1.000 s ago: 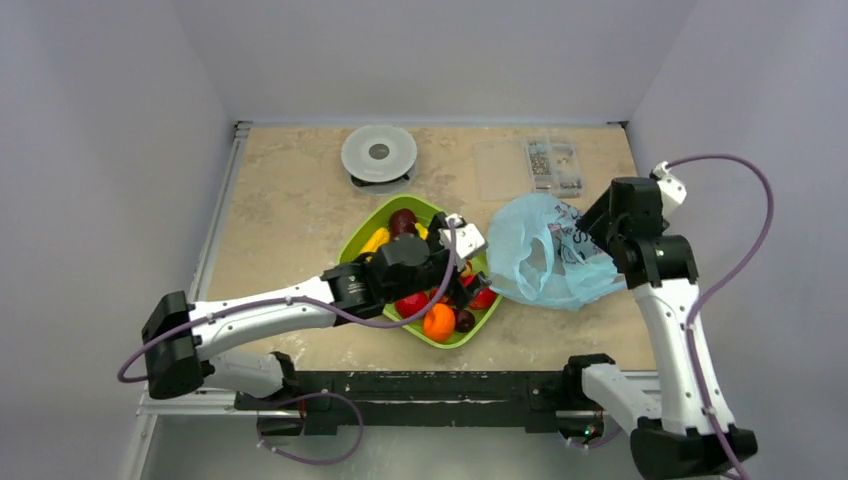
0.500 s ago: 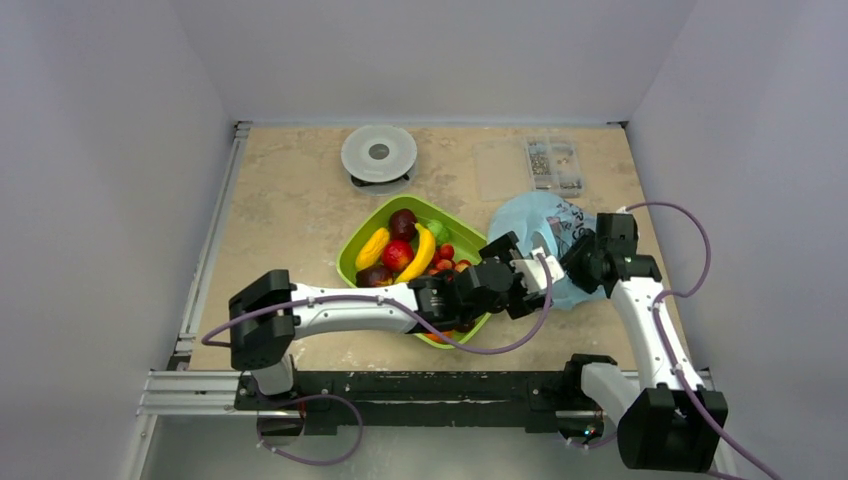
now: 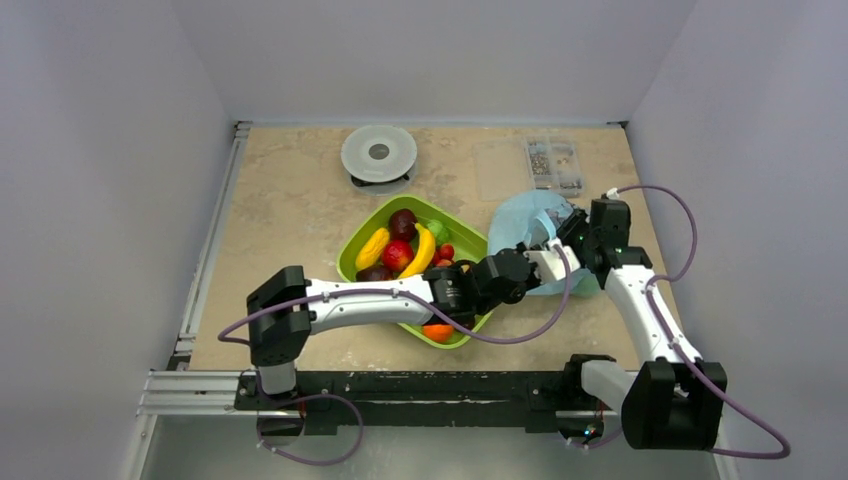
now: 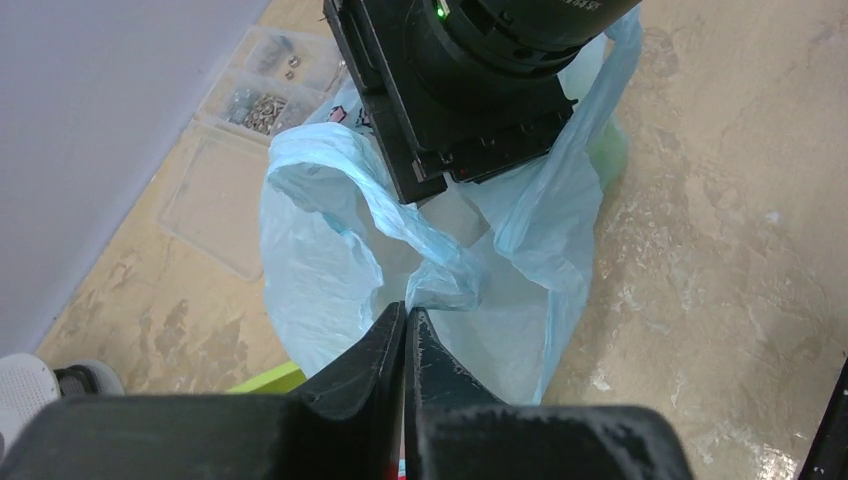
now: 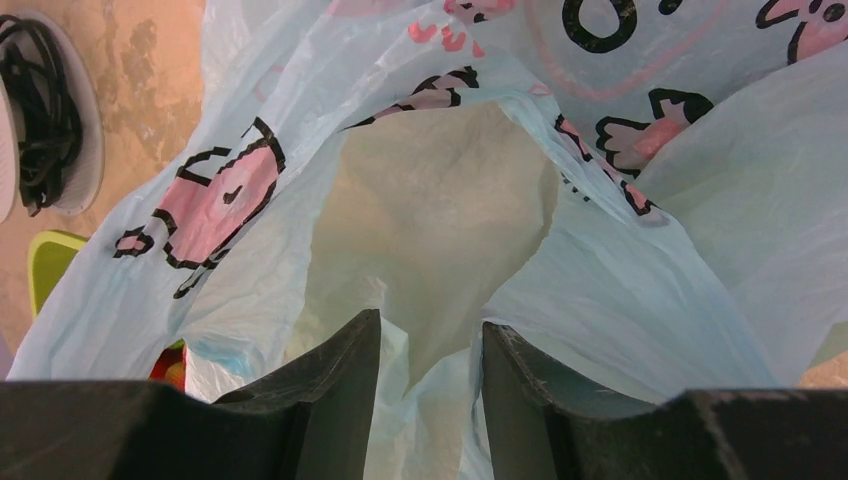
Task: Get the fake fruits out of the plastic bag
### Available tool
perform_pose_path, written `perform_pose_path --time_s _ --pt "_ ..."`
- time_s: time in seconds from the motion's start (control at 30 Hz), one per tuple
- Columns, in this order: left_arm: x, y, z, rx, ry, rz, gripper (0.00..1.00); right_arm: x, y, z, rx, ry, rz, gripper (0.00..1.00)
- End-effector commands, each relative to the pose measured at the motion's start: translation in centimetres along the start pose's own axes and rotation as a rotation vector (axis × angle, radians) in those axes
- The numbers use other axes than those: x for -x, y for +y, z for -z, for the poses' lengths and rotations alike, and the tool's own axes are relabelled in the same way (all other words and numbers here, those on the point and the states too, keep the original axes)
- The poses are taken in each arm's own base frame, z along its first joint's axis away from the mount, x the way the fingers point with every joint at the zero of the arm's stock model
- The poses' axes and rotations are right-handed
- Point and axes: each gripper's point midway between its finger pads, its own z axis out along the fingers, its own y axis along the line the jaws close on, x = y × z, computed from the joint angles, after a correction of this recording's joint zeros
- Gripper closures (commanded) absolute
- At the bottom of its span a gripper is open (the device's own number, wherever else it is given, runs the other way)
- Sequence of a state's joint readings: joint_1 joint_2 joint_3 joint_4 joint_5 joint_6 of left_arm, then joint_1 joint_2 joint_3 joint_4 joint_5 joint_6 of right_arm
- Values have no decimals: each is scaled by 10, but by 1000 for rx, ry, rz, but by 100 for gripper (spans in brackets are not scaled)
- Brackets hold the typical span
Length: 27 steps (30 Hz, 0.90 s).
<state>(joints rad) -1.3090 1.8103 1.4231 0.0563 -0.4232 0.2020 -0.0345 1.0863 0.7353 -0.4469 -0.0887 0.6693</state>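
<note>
The light-blue plastic bag (image 3: pixel 528 228) lies right of the green tray (image 3: pixel 366 234), its mouth (image 5: pixel 440 210) gaping. My left gripper (image 4: pixel 408 310) is shut, pinching a fold of the bag's near rim (image 4: pixel 440 285). My right gripper (image 5: pixel 430 335) stands at the bag's far side with its jaws apart and loose film bunched between them. Fake fruits fill the tray: a banana (image 3: pixel 425 250), a red ball (image 3: pixel 398 256), a dark purple one (image 3: pixel 403 221) and an orange (image 3: pixel 437 332). A green shape (image 4: pixel 608 155) shows through the bag's film; what it is I cannot tell.
At the back stand a round white disc (image 3: pixel 379 153), a clear parts box (image 3: pixel 553 163) and a flat clear lid (image 3: pixel 497 168). The left arm reaches across the tray's near half. Grey walls close in on three sides.
My left arm swung from over the tray to the bag and snapped shut on its rim. My right gripper dropped toward the bag, and its jaws narrowed.
</note>
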Motion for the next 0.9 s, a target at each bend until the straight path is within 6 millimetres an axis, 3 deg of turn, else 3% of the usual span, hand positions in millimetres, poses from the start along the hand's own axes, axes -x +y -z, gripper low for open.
perform_pose_path --time_s 0.0,0.1,0.3,0.4,0.5,0.73,0.8,0.87 --pt "27 16 10 13 -66 47 100 34 24 7 49 -106 6 60" --pt "33 19 16 0 -80 61 100 39 23 14 13 -106 25 60" --pt "45 21 27 -101 -98 164 100 20 -17 44 -191 -31 47 61" --pt "39 12 40 -183 -68 199 66 18 -6 56 -118 -24 97 57" --pt "36 5 51 -233 -82 215 41 15 2 67 -73 -9 111 57" --pt "14 -8 41 -262 -46 172 30 10 10 62 -45 50 136 58" --pt "6 -13 34 -265 -29 149 19 16 10 68 -59 35 146 58" --pt "11 -4 23 -202 -51 152 9 24 8 79 -84 3 163 57"
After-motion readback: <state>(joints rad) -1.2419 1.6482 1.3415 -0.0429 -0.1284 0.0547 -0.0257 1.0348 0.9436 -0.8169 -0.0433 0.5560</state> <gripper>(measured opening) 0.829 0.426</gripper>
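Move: Right at the left hand's shut fingertips lies the near rim of the plastic bag; the bag's middle is about 7 cm ahead, 4 cm to its right and 14 cm lower. The green tray's middle is roughly 21 cm left and 3 cm ahead of the left hand; the parts box, some 25 cm ahead and 7 cm right. From the right hand, the bag's middle lies level fore and aft, 3 cm left and 6 cm below. Drawing back and left from the bag's mouth, the left hand rises some 3 cm, tips down about 10 degrees and opens wide, letting go of the rim, then dips a little over it. The right hand, still half open with plastic draped over one finger, lifts and draws back about 4 cm each, after a short push forward. ##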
